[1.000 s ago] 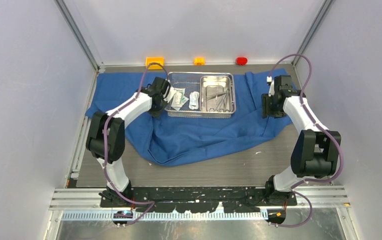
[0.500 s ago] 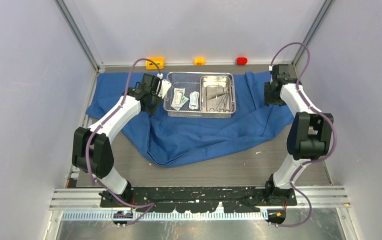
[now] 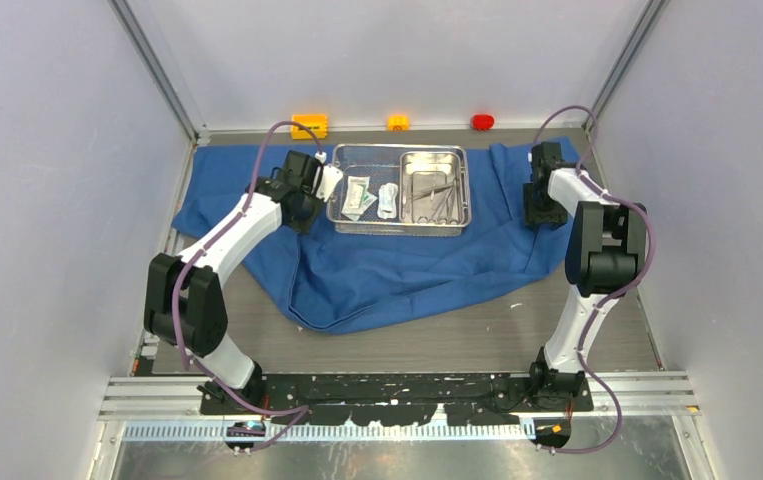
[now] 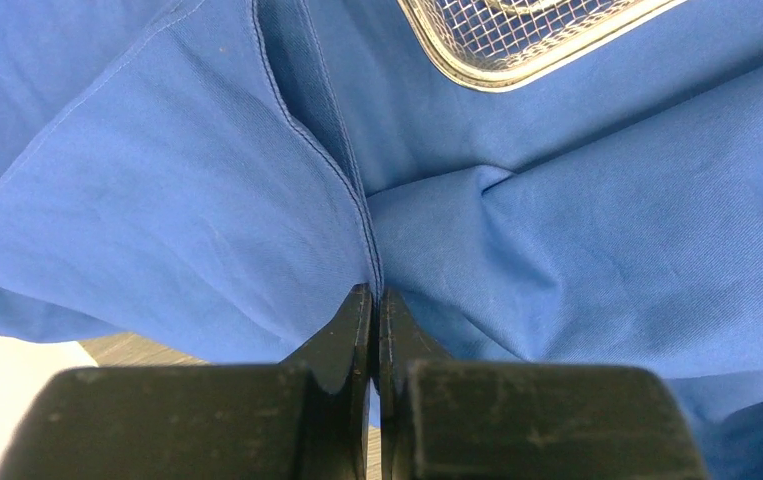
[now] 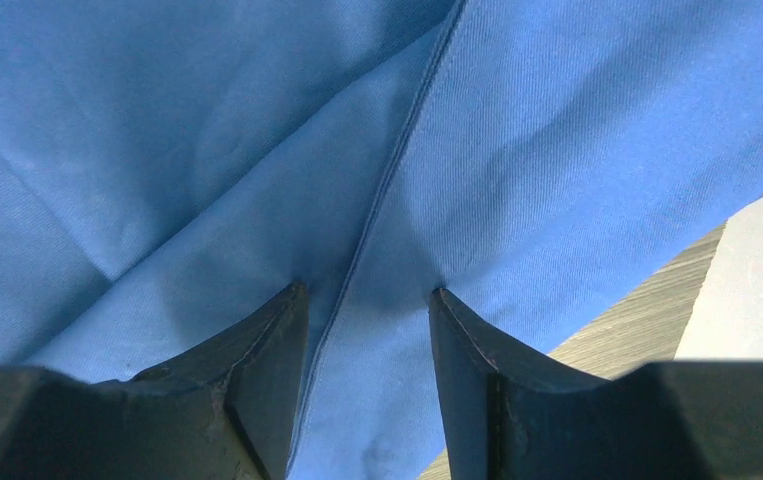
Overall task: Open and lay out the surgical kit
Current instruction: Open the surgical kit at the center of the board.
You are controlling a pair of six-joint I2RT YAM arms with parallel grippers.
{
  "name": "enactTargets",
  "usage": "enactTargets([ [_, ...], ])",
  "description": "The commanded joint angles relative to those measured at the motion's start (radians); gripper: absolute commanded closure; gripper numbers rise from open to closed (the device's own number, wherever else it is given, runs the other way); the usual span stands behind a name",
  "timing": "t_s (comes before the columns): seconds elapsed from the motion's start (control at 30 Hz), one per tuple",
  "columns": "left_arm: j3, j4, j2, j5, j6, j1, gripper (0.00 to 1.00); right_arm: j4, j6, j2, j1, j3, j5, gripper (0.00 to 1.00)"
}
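The blue cloth wrap [image 3: 407, 270] lies spread under the steel mesh tray [image 3: 399, 226] at the back. In the tray sit a smaller steel pan [image 3: 435, 152] with thin scissors and forceps [image 3: 437, 200], and white-green packets [image 3: 359, 195]. My left gripper [image 3: 300, 212] is just left of the tray. In its wrist view the left gripper [image 4: 375, 290] is shut on a hem fold of the cloth [image 4: 597, 230], with the tray corner [image 4: 527, 40] above. My right gripper [image 3: 537, 205] is over the cloth's right part. There the right gripper [image 5: 369, 290] stands open, tips on the cloth [image 5: 207, 150], a seam between them.
Orange [image 3: 308, 124], yellow [image 3: 398, 122] and red [image 3: 482, 122] blocks sit along the back wall. Bare wooden tabletop [image 3: 517, 330] shows in front of the cloth and beside the right gripper [image 5: 637, 310]. Grey walls close in both sides.
The left gripper rose a little, still pinching the cloth. The right arm lowered its gripper onto the cloth, jaws staying open.
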Motion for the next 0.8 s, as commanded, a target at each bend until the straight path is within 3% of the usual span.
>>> enactTargets([
  [0.0, -0.002, 0.015, -0.047, 0.033, 0.008, -0.001, 1.0, 0.025, -0.013, 0.016, -0.002, 0.027, 0.068, 0.48],
  [0.5, -0.026, 0.017, -0.074, -0.004, 0.029, 0.001, 1.0, 0.039, -0.053, -0.037, -0.046, -0.033, 0.127, 0.99],
  [0.77, -0.007, -0.066, -0.09, -0.053, 0.053, 0.037, 1.0, 0.015, -0.076, -0.194, -0.123, -0.114, 0.119, 1.0],
])
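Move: Just beneath the right hand's open fingers, about 1 cm down and 1 cm to its left, runs the right-hand hem of the blue cloth. The kit tray's middle is some 28 cm to the left and 6 cm farther out, the small instrument pan inside it roughly 21 cm left and 7 cm out. From the left hand, already holding the cloth's other side, that right hem lies about 45 cm to the right, level fore and aft, and 9 cm lower. Closing its fingers from about half open to shut, the right hand pinches the cloth's hem while sliding right, then draws the hem right and back towards its own base, in all about 5 cm right and 2.5 cm back, lifting about 1 cm at the very end. The left hand keeps its pinch on the cloth's other side and late on eases about 1.5 cm left. ##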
